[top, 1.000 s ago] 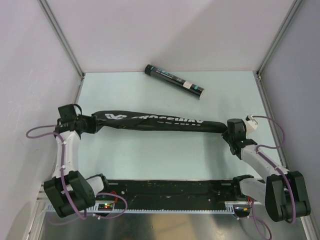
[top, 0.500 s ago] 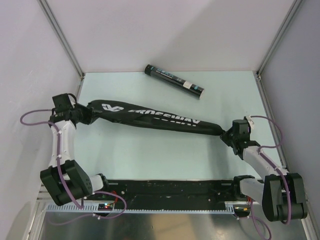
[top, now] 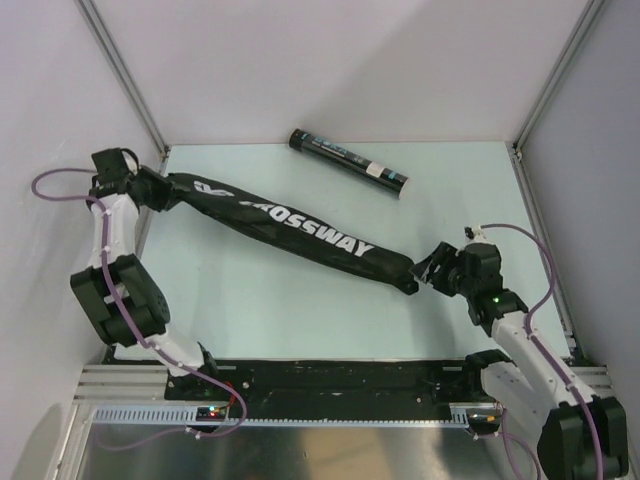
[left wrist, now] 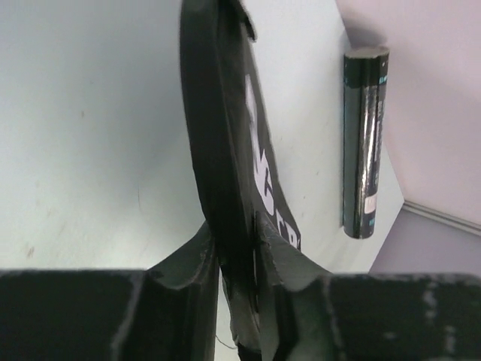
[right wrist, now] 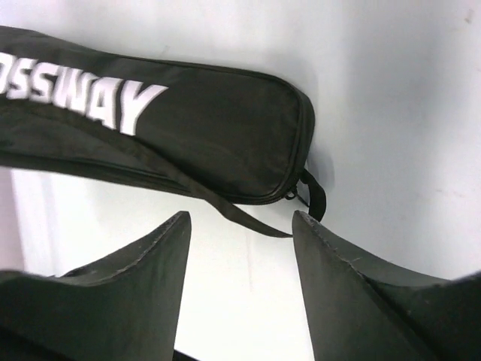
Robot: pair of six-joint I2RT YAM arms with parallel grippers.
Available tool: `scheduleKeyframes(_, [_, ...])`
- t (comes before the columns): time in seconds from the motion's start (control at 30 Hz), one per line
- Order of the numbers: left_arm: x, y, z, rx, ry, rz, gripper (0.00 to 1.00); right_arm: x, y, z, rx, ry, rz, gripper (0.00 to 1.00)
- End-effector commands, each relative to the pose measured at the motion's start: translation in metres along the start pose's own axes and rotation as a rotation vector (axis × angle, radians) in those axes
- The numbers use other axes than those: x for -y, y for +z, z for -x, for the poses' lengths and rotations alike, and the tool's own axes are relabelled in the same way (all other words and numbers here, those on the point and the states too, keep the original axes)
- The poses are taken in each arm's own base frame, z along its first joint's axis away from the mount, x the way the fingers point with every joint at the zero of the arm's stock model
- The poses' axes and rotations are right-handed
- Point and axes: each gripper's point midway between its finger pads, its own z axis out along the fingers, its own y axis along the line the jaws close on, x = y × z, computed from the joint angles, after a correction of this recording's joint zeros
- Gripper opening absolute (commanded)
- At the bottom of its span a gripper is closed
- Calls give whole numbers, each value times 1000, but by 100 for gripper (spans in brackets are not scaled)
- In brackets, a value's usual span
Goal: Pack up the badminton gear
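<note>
The long black bag (top: 300,232) lettered CROSSWAY lies slanted across the table, from the back left down to the right. My left gripper (top: 160,190) is shut on its back-left end; in the left wrist view both fingers (left wrist: 239,256) pinch the bag's (left wrist: 218,113) edge. My right gripper (top: 432,268) stands open just off the bag's right end. In the right wrist view nothing sits between its fingers (right wrist: 240,218), and the bag's (right wrist: 210,128) zipped end and thin strap lie just beyond the tips. The dark teal-printed tube (top: 348,162) lies at the back, also visible in the left wrist view (left wrist: 364,143).
Pale walls close in the table on the left (top: 60,120), back and right (top: 590,150), with metal corner posts. A black rail (top: 340,375) runs along the near edge between the arm bases. Bare pale-green table (top: 300,320) lies between bag and rail.
My left gripper carried the bag's left end toward the back-left corner. My right gripper opened and let go of the right end. The bag went from level to slanted.
</note>
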Motion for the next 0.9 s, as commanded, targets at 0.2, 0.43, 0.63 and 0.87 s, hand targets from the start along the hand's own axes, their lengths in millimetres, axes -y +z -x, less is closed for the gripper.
scheduleKeyframes(0.2, [9,21,56,159,201,51,93,-47,-28,23,49,-147,114,84])
scheduleKeyframes(0.43, [15,18,35,161,338,159,100,-51,-39,12,35,-244,84,99])
scheduleKeyframes(0.63, [46,-17,22,259,511,225,100,-67,-66,36,91,-276,67,100])
scheduleKeyframes(0.87, [132,-84,-55,269,770,-79,100,-96,-108,64,194,-270,133,99])
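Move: The bag's wide end is still in the left fingers; the patch of table where it comes to lie is about 17 cm below that hand, some 4 cm right and 2 cm back. The bag's narrow end lies roughly 54 cm right, 18 back and 15 below. The black tube is some 42 cm right, 12 ahead and 16 below. From the right hand, the bag's narrow end is about 5 cm left, 2 ahead and 5 below, and the tube about 18 left, 31 ahead and 4 below. The bag's wide end is let go as the left hand reaches 3 or 4 cm forward and left while its fingers open wide; the hand then swings right about 9 cm over the bag, rising 7 cm as it rolls its left side up some 30 degrees. The right hand, already half open by the narrow end, opens fully and lifts about 12 cm clear, tipping its fingers up. ##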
